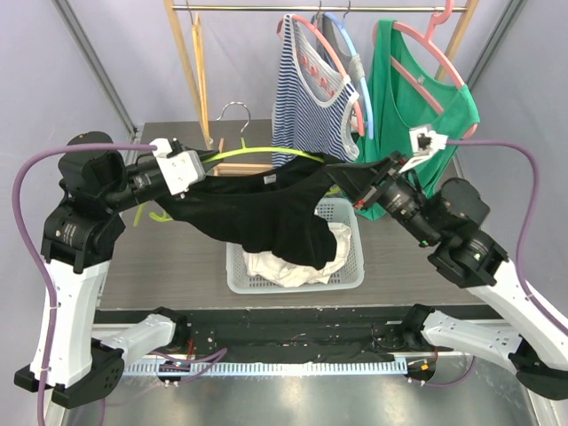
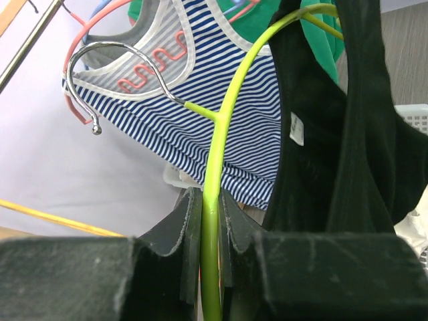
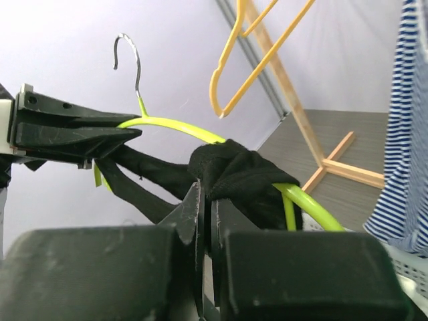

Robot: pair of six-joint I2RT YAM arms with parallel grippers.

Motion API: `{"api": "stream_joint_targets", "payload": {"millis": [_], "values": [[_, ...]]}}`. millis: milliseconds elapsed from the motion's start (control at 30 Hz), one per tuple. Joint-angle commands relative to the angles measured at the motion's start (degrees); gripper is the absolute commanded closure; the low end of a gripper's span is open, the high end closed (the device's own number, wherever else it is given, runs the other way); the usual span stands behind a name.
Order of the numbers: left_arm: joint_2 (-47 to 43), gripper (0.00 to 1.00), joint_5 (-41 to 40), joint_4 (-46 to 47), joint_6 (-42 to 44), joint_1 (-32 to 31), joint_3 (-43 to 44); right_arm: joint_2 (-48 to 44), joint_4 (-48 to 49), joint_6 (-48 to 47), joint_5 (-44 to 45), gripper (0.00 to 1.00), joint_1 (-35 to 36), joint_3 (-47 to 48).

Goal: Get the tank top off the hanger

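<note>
A black tank top point(image 1: 266, 217) hangs from a lime-green hanger point(image 1: 257, 153) held in the air above the basket. My left gripper point(image 1: 206, 173) is shut on the hanger's left arm; in the left wrist view the green rod point(image 2: 215, 174) runs straight between the pads point(image 2: 187, 221). My right gripper point(image 1: 342, 177) is at the hanger's right end. In the right wrist view it point(image 3: 206, 194) is shut on the bunched black strap point(image 3: 234, 167), which wraps over the green hanger point(image 3: 174, 127). The tank top's body point(image 2: 341, 147) droops below.
A white basket point(image 1: 351, 275) holding white cloth sits under the tank top. Behind, a wooden rack point(image 1: 191, 62) carries a striped top point(image 1: 306, 98), a green top point(image 1: 417, 115) and a bare yellow hanger point(image 3: 247, 67). The rack's wooden foot rests on the table.
</note>
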Motion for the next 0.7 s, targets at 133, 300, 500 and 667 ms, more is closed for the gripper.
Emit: {"api": "stream_joint_targets", "payload": {"millis": [133,300,500,667], "values": [[-1.8,0.92,-0.3,3.9,1.0,-0.1,0.6,-4.5,-6.2,-1.4,25.5,0.99,0.0,0.7],[-2.1,0.92,0.7,2.5,0.3,0.0,2.2,-4.5,-10.0,-0.6,33.6,0.99,-0.1,0.6],[-1.9,0.92,1.7,2.2,-1.1,0.0,3.6,-3.8,-13.6,-0.8,36.3,0.99,-0.1,0.0],[-2.0,0.92,1.8,1.9,-1.9,0.0,4.9,-3.9,-17.8,-0.1,35.7,0.99,-0.1,-0.9]]}}
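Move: The right hand already pinches the black tank top's strap near the lime hanger's right end, which lies about 3 cm to its right, 2 ahead and 3 below. The striped tank top hangs some 22 cm ahead and 4 to its left, at nearly its height; the basket's middle is about 8 cm left, 3 ahead and 42 below. From the left hand, gripping the hanger's left shoulder, that right end lies roughly 28 cm to the right, level fore and aft, 4 below. Keeping its pinch on the black strap, the right hand drags it off to the right past the hanger's right end, about 9 cm, then also forward and down some 5 cm, while the wrist swings about 30 degrees clockwise. The left hand keeps its grip on the hanger as a counter-hold, easing back a centimetre or so and slightly up. ##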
